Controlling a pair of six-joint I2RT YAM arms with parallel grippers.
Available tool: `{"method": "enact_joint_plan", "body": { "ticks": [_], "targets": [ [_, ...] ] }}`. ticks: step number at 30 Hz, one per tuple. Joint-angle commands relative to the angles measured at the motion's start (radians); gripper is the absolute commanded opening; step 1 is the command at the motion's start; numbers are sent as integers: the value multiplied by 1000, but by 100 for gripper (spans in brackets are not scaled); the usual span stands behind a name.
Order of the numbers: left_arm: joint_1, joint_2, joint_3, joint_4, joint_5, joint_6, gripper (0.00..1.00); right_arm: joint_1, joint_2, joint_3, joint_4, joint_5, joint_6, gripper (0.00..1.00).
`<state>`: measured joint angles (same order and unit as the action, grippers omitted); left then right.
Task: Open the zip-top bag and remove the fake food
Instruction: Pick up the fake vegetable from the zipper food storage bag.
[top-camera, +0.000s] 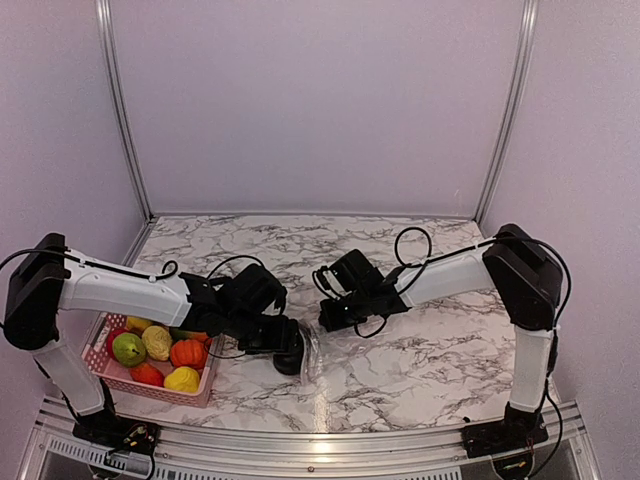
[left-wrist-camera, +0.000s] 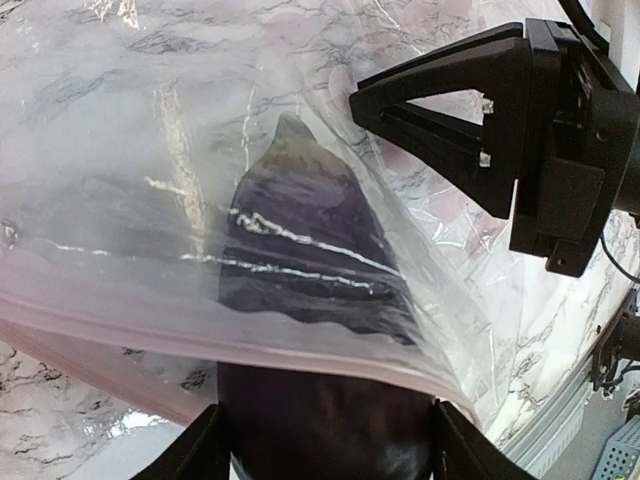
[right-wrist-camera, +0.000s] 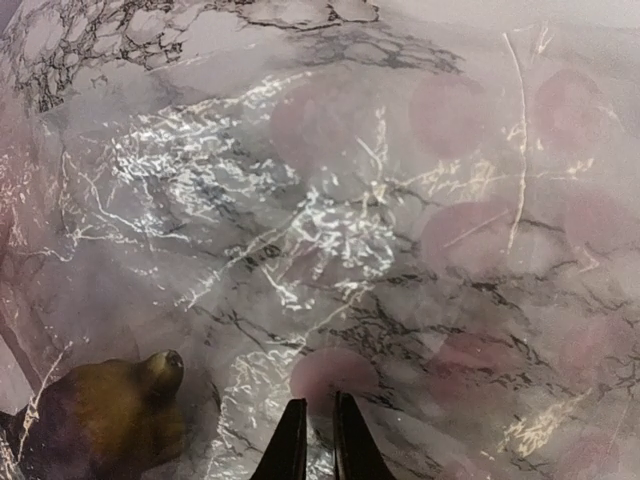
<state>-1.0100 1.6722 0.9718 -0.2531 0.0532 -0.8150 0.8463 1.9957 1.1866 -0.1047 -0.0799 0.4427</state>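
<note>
The zip-top bag (top-camera: 335, 347) lies crinkled on the marble table between both arms. A dark purple eggplant (left-wrist-camera: 300, 260) sticks halfway out of the bag's mouth, and the pink zip strip (left-wrist-camera: 200, 345) crosses over it. My left gripper (left-wrist-camera: 330, 455) is shut on the eggplant's wide end, one finger on each side. My right gripper (right-wrist-camera: 320, 410) pinches the clear film of the bag (right-wrist-camera: 330, 200), its fingers nearly together. In the left wrist view the right gripper (left-wrist-camera: 358, 100) holds the bag's upper layer beyond the eggplant. The eggplant's brown stem end (right-wrist-camera: 100, 420) shows through the plastic.
A pink mesh basket (top-camera: 108, 382) stands at the near left beside the left arm. It holds fake food: a green pear (top-camera: 128, 348), an orange pumpkin (top-camera: 187, 353), a yellow lemon (top-camera: 182, 379) and a red piece (top-camera: 146, 374). Metal rails edge the table.
</note>
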Motion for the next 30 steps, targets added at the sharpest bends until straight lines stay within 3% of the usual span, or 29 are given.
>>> {"method": "enact_joint_plan", "body": {
  "ticks": [1,17,30],
  "targets": [
    [-4,-22,17,-169,-41,33,44,-11,26,-13,11,-1,8,10],
    [-3,-172,38,-362,-81,37,43,-37,24,-34,21,15,2,10],
    [-3,-389,41,-548,-184,-67,43,-41,26,-35,30,4,-5,10]
  ]
}}
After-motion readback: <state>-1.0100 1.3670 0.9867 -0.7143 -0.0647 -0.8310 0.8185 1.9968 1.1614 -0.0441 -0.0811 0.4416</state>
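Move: The left hand already grips the eggplant, its stem end still inside the bag. The basket's middle lies some 28 cm to that hand's left, about 3 cm back and 3 cm lower; the orange pumpkin in it is roughly 21 cm left and 1 cm back. The bag's middle is about 11 cm right, 1 cm ahead. From the right hand's closed fingertips the bag's middle is roughly 3 cm right and 5 cm back. Left hand draws the gripped eggplant about 8 cm left towards the basket, rising 5 cm late; right stays low. ##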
